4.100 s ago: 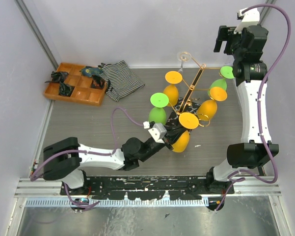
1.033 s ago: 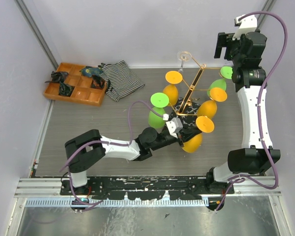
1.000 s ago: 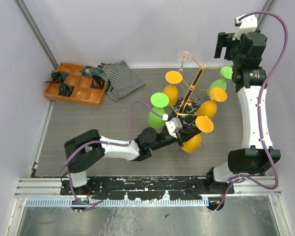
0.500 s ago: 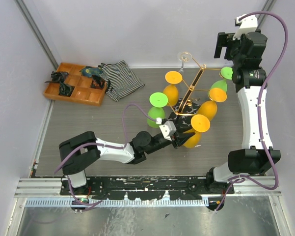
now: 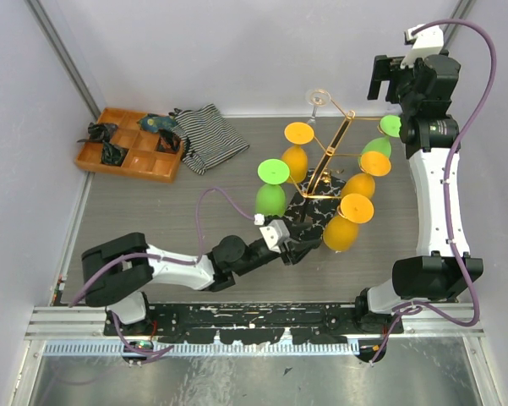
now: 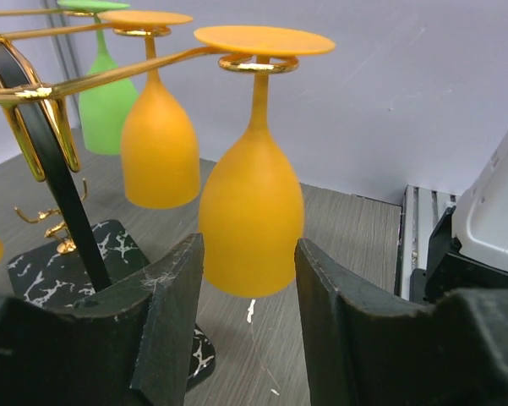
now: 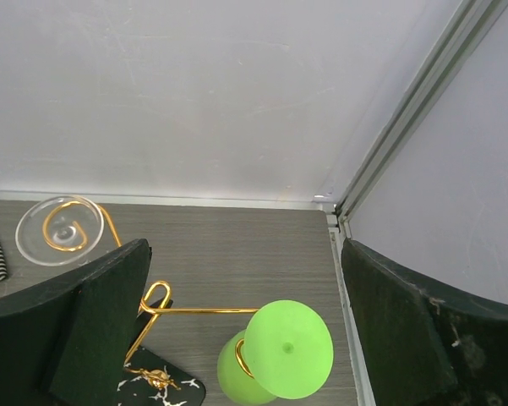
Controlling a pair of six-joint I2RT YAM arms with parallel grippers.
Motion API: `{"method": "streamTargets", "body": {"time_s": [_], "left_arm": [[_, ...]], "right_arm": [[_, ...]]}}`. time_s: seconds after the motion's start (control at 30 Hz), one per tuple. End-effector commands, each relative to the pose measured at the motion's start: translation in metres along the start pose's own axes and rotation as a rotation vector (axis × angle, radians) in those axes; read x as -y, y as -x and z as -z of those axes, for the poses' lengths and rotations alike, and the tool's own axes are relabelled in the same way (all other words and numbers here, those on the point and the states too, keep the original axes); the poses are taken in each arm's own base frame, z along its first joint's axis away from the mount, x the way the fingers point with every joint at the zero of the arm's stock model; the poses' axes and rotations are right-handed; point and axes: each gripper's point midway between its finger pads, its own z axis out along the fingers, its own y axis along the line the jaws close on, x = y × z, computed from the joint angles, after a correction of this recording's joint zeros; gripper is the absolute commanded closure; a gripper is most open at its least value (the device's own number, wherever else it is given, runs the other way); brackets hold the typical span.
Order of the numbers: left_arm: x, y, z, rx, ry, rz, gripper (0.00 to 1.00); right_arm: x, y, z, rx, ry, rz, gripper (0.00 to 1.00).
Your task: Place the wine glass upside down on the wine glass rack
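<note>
The orange wine glass [image 5: 341, 231] [image 6: 252, 222] hangs upside down, its foot caught in a gold ring of the wine glass rack [image 5: 331, 154] [image 6: 57, 182]. The rack is a gold wire stand on a black speckled base. My left gripper [image 5: 304, 245] [image 6: 247, 330] stands open just short of the bowl, with nothing held. My right gripper [image 5: 397, 72] [image 7: 245, 326] hovers open high above the rack's far right arm, over a hanging green glass [image 7: 283, 355].
Other orange and green glasses [image 5: 271, 197] hang on the rack, and a clear one [image 5: 319, 97] sits at its far end. At the back left, an orange tray [image 5: 127, 156] lies beside a striped cloth [image 5: 207, 135]. Walls close both sides.
My left gripper has opened, let go of the orange glass and drawn back toward the near left. The glass now hangs on the rack arm. The right arm has moved slightly.
</note>
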Motion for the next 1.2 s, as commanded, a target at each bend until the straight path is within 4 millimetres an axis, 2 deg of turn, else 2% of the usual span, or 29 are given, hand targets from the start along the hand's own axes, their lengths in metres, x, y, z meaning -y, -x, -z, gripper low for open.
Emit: {"method": "streamTargets", "body": {"time_s": [0.0,0.13,0.23,0.3,0.47,0.57,0.77,1.03,1.17], "left_arm": [[0.002,0.029,0.011,0.044,0.014,-0.067,0.43],[0.002,0.037,0.020,0.007,0.028,-0.122,0.30],[-0.014,0.049,0.028,-0.006,0.105,-0.176,0.07],[-0.029,0.061,0.036,-0.016,0.187,-0.194,0.01],[-0.072,0.102,0.062,-0.078,0.429,-0.238,0.02],[-0.092,0.120,0.079,-0.145,0.540,-0.301,0.02],[-0.129,0.163,0.106,-0.159,0.717,-0.367,0.02],[-0.198,0.231,0.136,-0.090,0.949,-0.202,0.02],[-0.232,0.254,0.153,-0.075,1.003,-0.131,0.02]], "right_arm": [[-0.001,0.040,0.012,0.108,0.023,-0.030,0.00],[0.000,0.045,0.015,0.118,0.014,-0.046,0.00],[0.004,0.047,0.017,0.121,-0.007,-0.064,0.00],[0.004,0.050,0.018,0.128,-0.009,-0.074,0.00],[0.000,0.062,0.019,0.151,0.011,-0.109,0.00],[-0.002,0.063,0.018,0.154,0.025,-0.122,0.00],[-0.001,0.063,0.017,0.145,0.014,-0.159,0.00],[0.026,0.074,0.029,0.171,-0.141,-0.197,0.00],[0.034,0.079,0.036,0.194,-0.186,-0.231,0.00]]}}
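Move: The orange glass hanging at the rack's front right, which my left hand is leaving, is about 9 cm to its right and 4 cm ahead, roughly level with it. Another orange glass hangs some 12 cm beyond that one and 5 cm farther right. The near green glass is about 14 cm ahead of my left hand and 9 cm to its left. From my right hand, the front orange glass lies some 27 cm back, 10 cm left and 21 cm lower. I back my empty left hand off the front orange glass, rising and edging slightly back while the half-open fingers spread fully. Then I sweep it left, up and forward, nearly 35 cm in all, turning about 55 degrees counter-clockwise until the fingers point forward towards the striped cloth side. My open right hand rises about 4 cm, rolling slightly. ##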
